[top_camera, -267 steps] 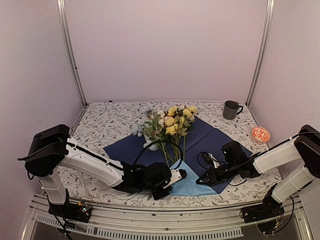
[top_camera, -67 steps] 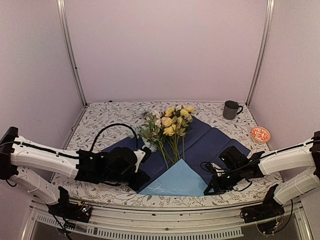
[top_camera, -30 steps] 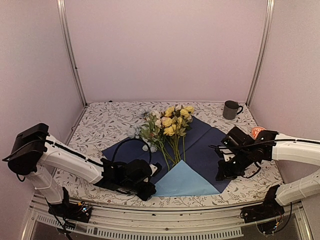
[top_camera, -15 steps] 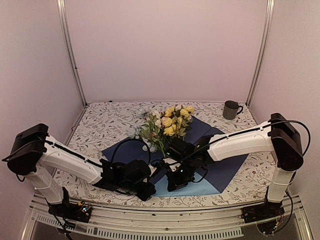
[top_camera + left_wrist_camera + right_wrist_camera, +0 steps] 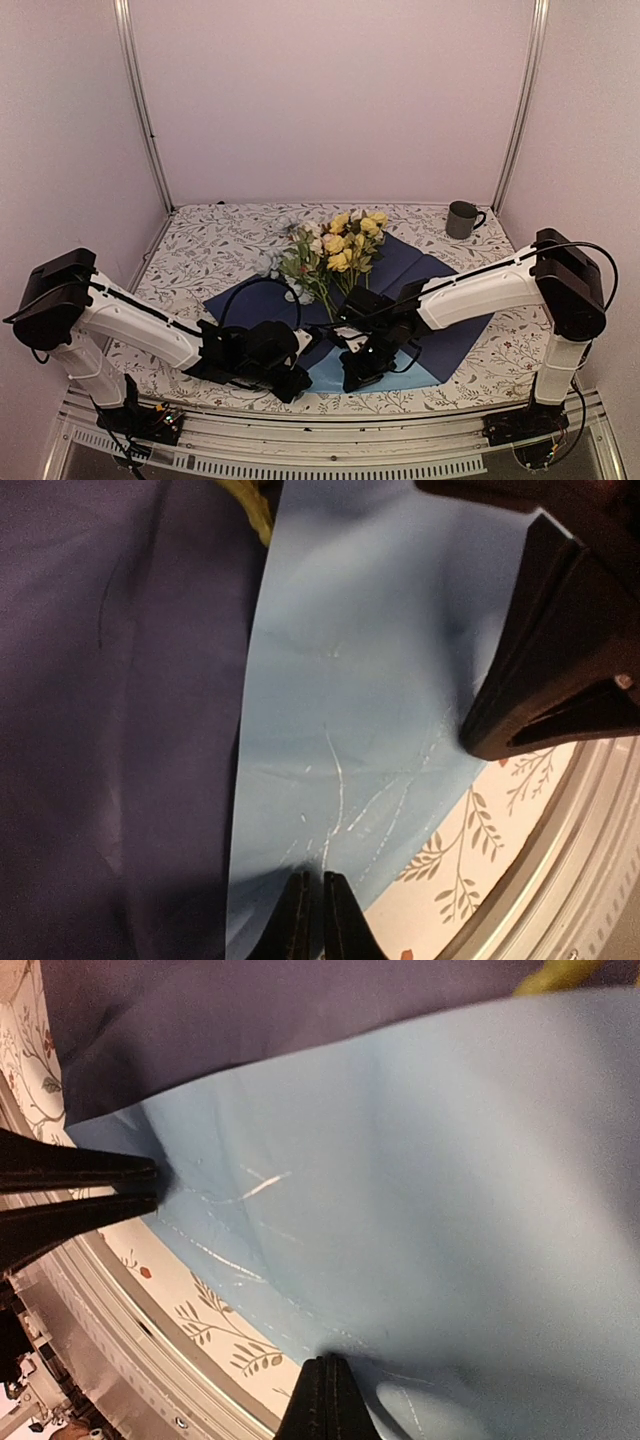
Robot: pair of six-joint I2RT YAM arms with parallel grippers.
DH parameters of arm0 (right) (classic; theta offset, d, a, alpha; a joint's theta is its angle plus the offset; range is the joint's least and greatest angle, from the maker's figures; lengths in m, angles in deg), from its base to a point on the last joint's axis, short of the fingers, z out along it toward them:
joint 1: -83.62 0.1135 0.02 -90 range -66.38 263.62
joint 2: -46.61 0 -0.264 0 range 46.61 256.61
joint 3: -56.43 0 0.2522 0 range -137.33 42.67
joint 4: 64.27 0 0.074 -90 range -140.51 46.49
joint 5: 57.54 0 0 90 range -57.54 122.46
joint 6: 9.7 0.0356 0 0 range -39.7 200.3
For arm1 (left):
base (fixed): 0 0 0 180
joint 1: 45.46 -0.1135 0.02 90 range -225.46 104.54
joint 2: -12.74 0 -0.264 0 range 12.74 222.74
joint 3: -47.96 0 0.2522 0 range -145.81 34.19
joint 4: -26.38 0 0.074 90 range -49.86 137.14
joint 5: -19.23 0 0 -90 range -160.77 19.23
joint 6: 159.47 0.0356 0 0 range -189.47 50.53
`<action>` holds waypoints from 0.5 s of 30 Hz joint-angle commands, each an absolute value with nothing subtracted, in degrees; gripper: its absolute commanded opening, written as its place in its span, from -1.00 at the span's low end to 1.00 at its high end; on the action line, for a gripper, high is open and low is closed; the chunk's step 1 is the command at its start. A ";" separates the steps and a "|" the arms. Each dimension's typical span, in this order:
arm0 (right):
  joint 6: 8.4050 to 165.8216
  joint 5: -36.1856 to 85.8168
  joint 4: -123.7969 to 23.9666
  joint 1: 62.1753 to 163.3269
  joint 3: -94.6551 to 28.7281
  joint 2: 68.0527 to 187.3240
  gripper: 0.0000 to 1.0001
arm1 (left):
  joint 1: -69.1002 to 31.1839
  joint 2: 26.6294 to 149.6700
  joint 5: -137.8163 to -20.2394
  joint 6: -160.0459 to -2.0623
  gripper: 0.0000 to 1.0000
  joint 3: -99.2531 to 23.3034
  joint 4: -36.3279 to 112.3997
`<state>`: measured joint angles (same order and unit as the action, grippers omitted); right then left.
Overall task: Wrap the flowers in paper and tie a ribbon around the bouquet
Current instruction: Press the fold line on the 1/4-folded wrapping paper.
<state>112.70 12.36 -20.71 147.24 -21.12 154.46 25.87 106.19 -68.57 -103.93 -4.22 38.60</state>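
The paper (image 5: 420, 290) lies navy side up, its near corner folded back into a light blue flap (image 5: 408, 376). The flowers (image 5: 335, 250) lie on it, stems running toward the flap. My left gripper (image 5: 294, 388) is shut, its tips (image 5: 312, 882) pressing on the flap's left near edge. My right gripper (image 5: 351, 382) is also shut, tips (image 5: 325, 1362) pushed down on the flap's near edge just to the right. Each wrist view shows the other arm's black fingers (image 5: 560, 650) (image 5: 70, 1195) close by. No ribbon is in view.
A grey mug (image 5: 461, 219) stands at the back right on the floral tablecloth (image 5: 200, 250). The metal rail (image 5: 320, 440) runs just below the flap. The right arm stretches across the right half of the paper.
Within the last second my right arm moved left over the light blue flap and lowered its shut tips there. The left gripper stayed in place.
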 commanded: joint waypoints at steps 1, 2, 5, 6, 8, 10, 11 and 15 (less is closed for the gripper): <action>114.45 14.30 -15.03 147.08 -14.85 153.58 -0.99 | 25.47 107.00 -69.21 -104.13 -0.86 -0.78 44.42; 114.60 14.51 -15.02 146.82 -14.13 153.09 -0.99 | 25.38 106.89 -69.14 -104.12 -0.86 -0.71 44.49; 114.75 14.99 -14.98 146.02 -12.40 151.47 -0.99 | 25.37 106.92 -69.10 -104.15 -0.86 -0.70 44.76; 114.90 15.17 -14.97 145.76 -11.91 150.79 -0.99 | 25.34 106.89 -69.14 -104.17 -0.86 -0.71 44.87; 115.01 15.60 -15.04 145.11 -10.70 148.86 -0.99 | 25.38 106.81 -69.14 -104.30 -0.86 -0.74 45.05; 115.18 16.07 -15.08 144.25 -8.94 147.11 -0.99 | 25.38 106.71 -69.12 -104.36 -0.86 -0.64 45.18; 115.26 16.26 -15.06 143.78 -8.04 146.26 -0.99 | 25.38 106.74 -69.08 -104.37 -0.86 -0.69 45.35; 115.28 16.94 -15.03 142.04 -4.10 142.57 -0.98 | 25.38 106.86 -69.05 -104.46 -0.86 -0.94 46.00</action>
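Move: The near fold line lies right under both hands' fingertips. Its right-hand end, which the right hand is making for, is about 18 cm to that hand's right and 1 cm ahead. From the right hand, the flower stem ends are about 13 cm ahead and 1 cm left, and the fold's left end, under the left fingertips, is some 10 cm left. From the left hand, the right-hand end is about 28 cm right and level. Rightward along the near fold, speeding up, the right hand slides its shut fingertips about 5 cm at table height towards the fold's right-hand end, drifting slightly back onto the very edge and turning some 5 degrees clockwise. The tips keep pressing down on the paper, while the left hand's nearly shut fingers stay in place, still holding down the fold's left end. ##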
